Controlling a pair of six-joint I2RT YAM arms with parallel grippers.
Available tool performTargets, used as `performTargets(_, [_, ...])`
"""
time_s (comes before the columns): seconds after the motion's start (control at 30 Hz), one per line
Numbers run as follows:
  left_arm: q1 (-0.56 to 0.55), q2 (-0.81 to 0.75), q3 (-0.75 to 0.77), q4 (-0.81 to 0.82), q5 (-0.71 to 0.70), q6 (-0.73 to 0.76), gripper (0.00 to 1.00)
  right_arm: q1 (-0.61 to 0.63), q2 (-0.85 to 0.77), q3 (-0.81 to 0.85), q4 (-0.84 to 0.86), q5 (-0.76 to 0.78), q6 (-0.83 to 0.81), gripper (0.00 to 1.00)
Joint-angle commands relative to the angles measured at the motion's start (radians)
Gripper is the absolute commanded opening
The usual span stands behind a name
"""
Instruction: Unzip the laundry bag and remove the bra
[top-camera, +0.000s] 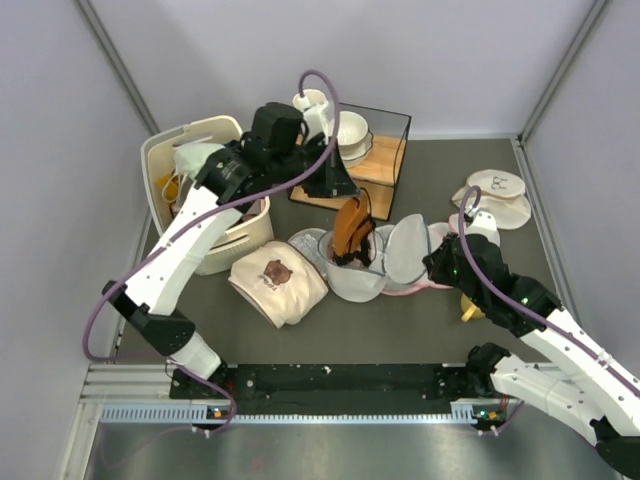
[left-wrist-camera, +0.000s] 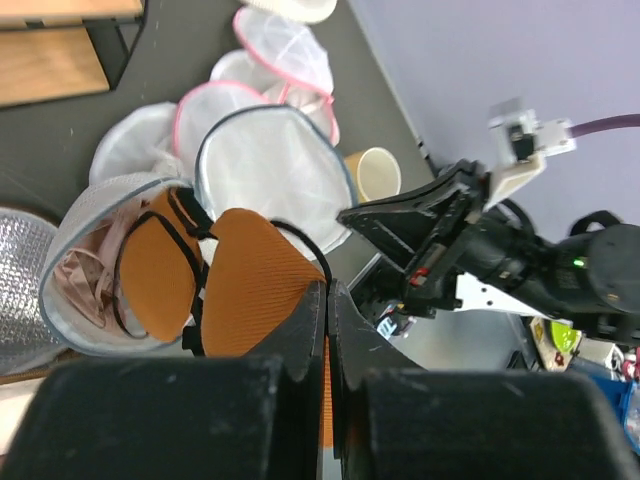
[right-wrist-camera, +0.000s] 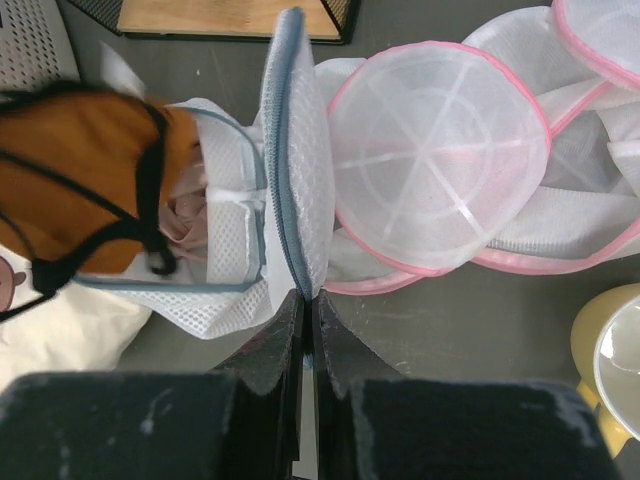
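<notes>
The laundry bag (top-camera: 352, 282), white mesh with a grey zip rim, lies open at the table's middle. Its round lid (left-wrist-camera: 270, 170) stands up on edge, and my right gripper (right-wrist-camera: 309, 297) is shut on the lid's zip edge (right-wrist-camera: 288, 180). Inside the bag a bit of the dusty-pink bra (left-wrist-camera: 85, 275) shows, also visible in the right wrist view as the bra (right-wrist-camera: 190, 215). My left gripper (left-wrist-camera: 328, 290) is shut on an orange garment (left-wrist-camera: 255, 290) with black straps, which hangs over the bag's mouth. From above, the orange garment (top-camera: 352, 228) covers most of the opening.
Pink-trimmed mesh bags (right-wrist-camera: 440, 150) lie right of the lid. A beige bear-print cloth (top-camera: 278, 280) sits to the bag's left, a white basket (top-camera: 200, 190) beyond it. A wire crate (top-camera: 385, 165) with bowls stands behind. A yellow cup (top-camera: 470, 310) is near my right arm.
</notes>
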Motion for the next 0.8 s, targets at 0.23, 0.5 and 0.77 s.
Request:
performTargets(0.23, [0.074, -0.166, 0.105, 0.082, -0.036, -0.030, 0.00, -0.010, 0.002, -0.001, 0.028, 0.023, 0.000, 0.00])
performTargets(0.5, [0.206, -0.191, 0.257, -0.042, -0.182, 0.038, 0.00, -0.010, 0.014, 0.013, 0.031, 0.015, -0.012, 0.00])
performTargets(0.77, [0.494, -0.223, 0.304, -0.140, -0.194, 0.062, 0.00, -0.011, 0.034, 0.017, 0.039, 0.012, -0.024, 0.00])
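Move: The left hand, already holding the bra by its top above the open laundry bag, has the laundry basket about 30 cm to its left, 9 cm farther out and 27 cm below. The laundry bag lies almost straight beneath it, some 31 cm down; the wooden rack stands about 17 cm ahead and 29 cm lower. The basket lies roughly 45 cm left of the right hand, 14 cm farther out and 10 cm lower. Keeping its pinch on the hanging bra, the left hand climbs away from the laundry bag while easing left, then speeds up and swings leftward towards the basket's side: some 18 cm left and 15 cm up in all. The wrist turns about 30 degrees counter-clockwise and the fingertips tip upward. The right hand stays put, still pinching the bag's opened lid. ##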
